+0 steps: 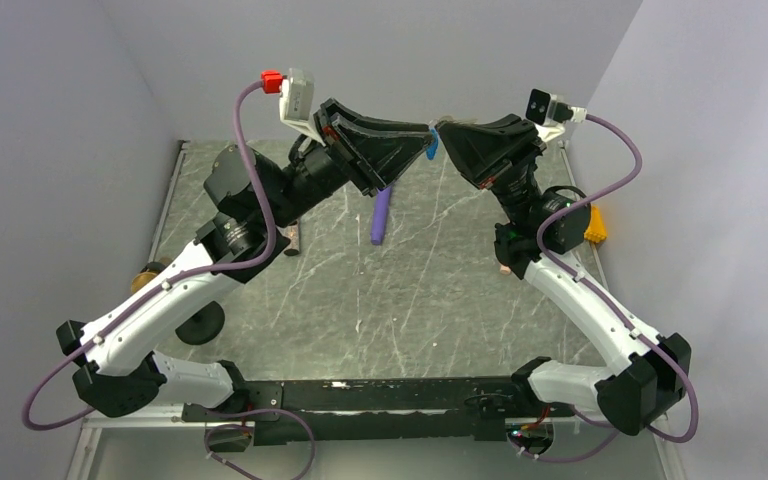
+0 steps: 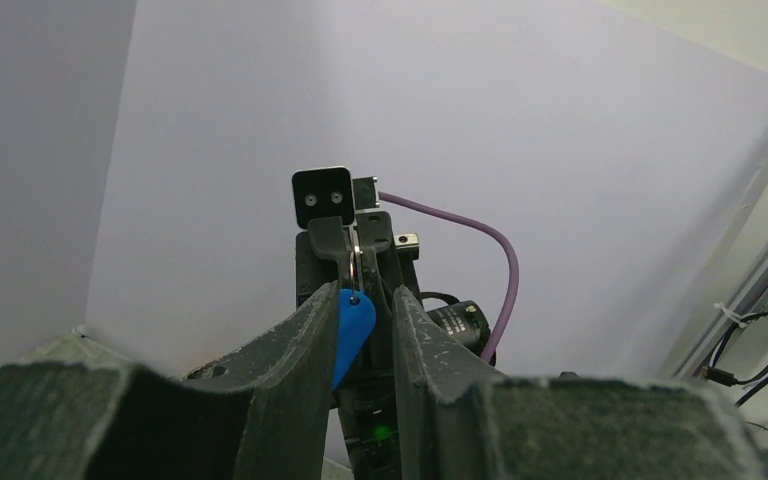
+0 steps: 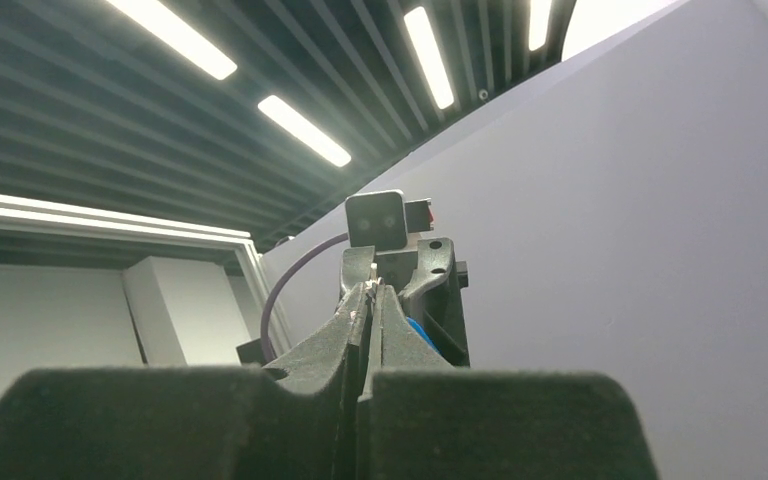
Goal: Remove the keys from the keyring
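Both grippers are raised above the back of the table, tip to tip. The keyring's blue tag (image 1: 430, 149) hangs between the tips. In the left wrist view the tag (image 2: 354, 325) hangs from a thin metal ring (image 2: 353, 266) and lies between the parted fingers of my left gripper (image 2: 365, 293), against its left finger. My right gripper (image 3: 371, 288) is shut on a small bit of grey metal at its tips, with the tag (image 3: 419, 331) behind it. I cannot tell the keys from the ring. In the top view the left gripper (image 1: 427, 132) faces the right gripper (image 1: 441, 130).
A long purple wand (image 1: 381, 216) lies on the marble tabletop (image 1: 390, 300) below the grippers. A small brownish cylinder (image 1: 291, 238) lies by the left arm. A yellow object (image 1: 596, 226) sits at the right edge. A black round object (image 1: 200, 323) lies near the left arm.
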`<state>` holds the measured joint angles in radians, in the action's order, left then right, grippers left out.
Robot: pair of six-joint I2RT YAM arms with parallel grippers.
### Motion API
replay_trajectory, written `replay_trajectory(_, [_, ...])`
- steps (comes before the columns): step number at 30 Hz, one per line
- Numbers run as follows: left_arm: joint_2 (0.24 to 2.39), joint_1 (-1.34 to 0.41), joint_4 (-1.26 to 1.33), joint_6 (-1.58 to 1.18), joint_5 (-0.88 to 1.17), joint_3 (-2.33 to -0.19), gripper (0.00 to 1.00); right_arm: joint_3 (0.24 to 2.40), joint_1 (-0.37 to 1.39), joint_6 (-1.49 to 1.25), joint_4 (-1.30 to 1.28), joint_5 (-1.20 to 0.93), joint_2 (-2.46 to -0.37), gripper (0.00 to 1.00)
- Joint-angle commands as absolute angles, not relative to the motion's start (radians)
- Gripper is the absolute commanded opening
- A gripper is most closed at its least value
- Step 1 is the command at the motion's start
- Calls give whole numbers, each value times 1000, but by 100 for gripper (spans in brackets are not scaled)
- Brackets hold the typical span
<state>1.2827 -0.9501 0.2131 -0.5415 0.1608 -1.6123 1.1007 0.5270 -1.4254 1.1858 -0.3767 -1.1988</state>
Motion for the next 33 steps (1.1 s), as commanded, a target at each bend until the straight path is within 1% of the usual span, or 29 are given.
replay_trajectory(1, [1285, -957, 246, -535, 192, -1652, 31, 1130, 534, -1433, 1256, -402, -1189, 0])
replay_trajectory(7, [1285, -958, 249, -529, 169, -1653, 30, 1128, 537, -1431, 1247, -411, -1189, 0])
replay_trajectory(13, [1297, -957, 233, -518, 184, -1673, 20, 1118, 537, -1429, 1247, -415, -1187, 0])
replay_trajectory(16, [1301, -957, 228, -511, 183, -1680, 17, 1121, 536, -1428, 1243, -423, -1192, 0])
replay_trajectory(21, [1307, -957, 204, -498, 188, -1701, 10, 1123, 537, -1430, 1241, -428, -1197, 0])
replay_trajectory(26, [1306, -957, 189, -510, 196, -1694, 8, 1133, 541, -1419, 1232, -430, -1203, 0])
replay_trajectory(28, [1305, -958, 170, -518, 196, -1696, 1, 1135, 545, -1417, 1232, -433, -1207, 0])
replay_trajectory(33, [1299, -957, 131, -513, 207, -1702, 0, 1128, 555, -1412, 1231, -437, -1210, 0])
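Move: The keyring's metal ring already stands between the parted left fingertips, about 1 cm to the left hand's right, 1 cm above it and level fore and aft. The blue tag hangs from the ring, some 2 cm right of the left hand and 2 cm below; the keys lie about 4 cm right, 1 cm ahead and 2 cm higher, at the right gripper's tips. From the right hand, the ring is about 2 cm left and 1 cm up. The left hand stays nearly in place just above the blue tag, drifting up only about half a centimetre, while its fingers close from about a third open to practically shut and pinch the ring beside the tag. Opposite it, tip to tip, the shut right gripper keeps its hold on the key end and eases back and to its left by roughly half a centimetre each, with hardly any turn of either wrist. ##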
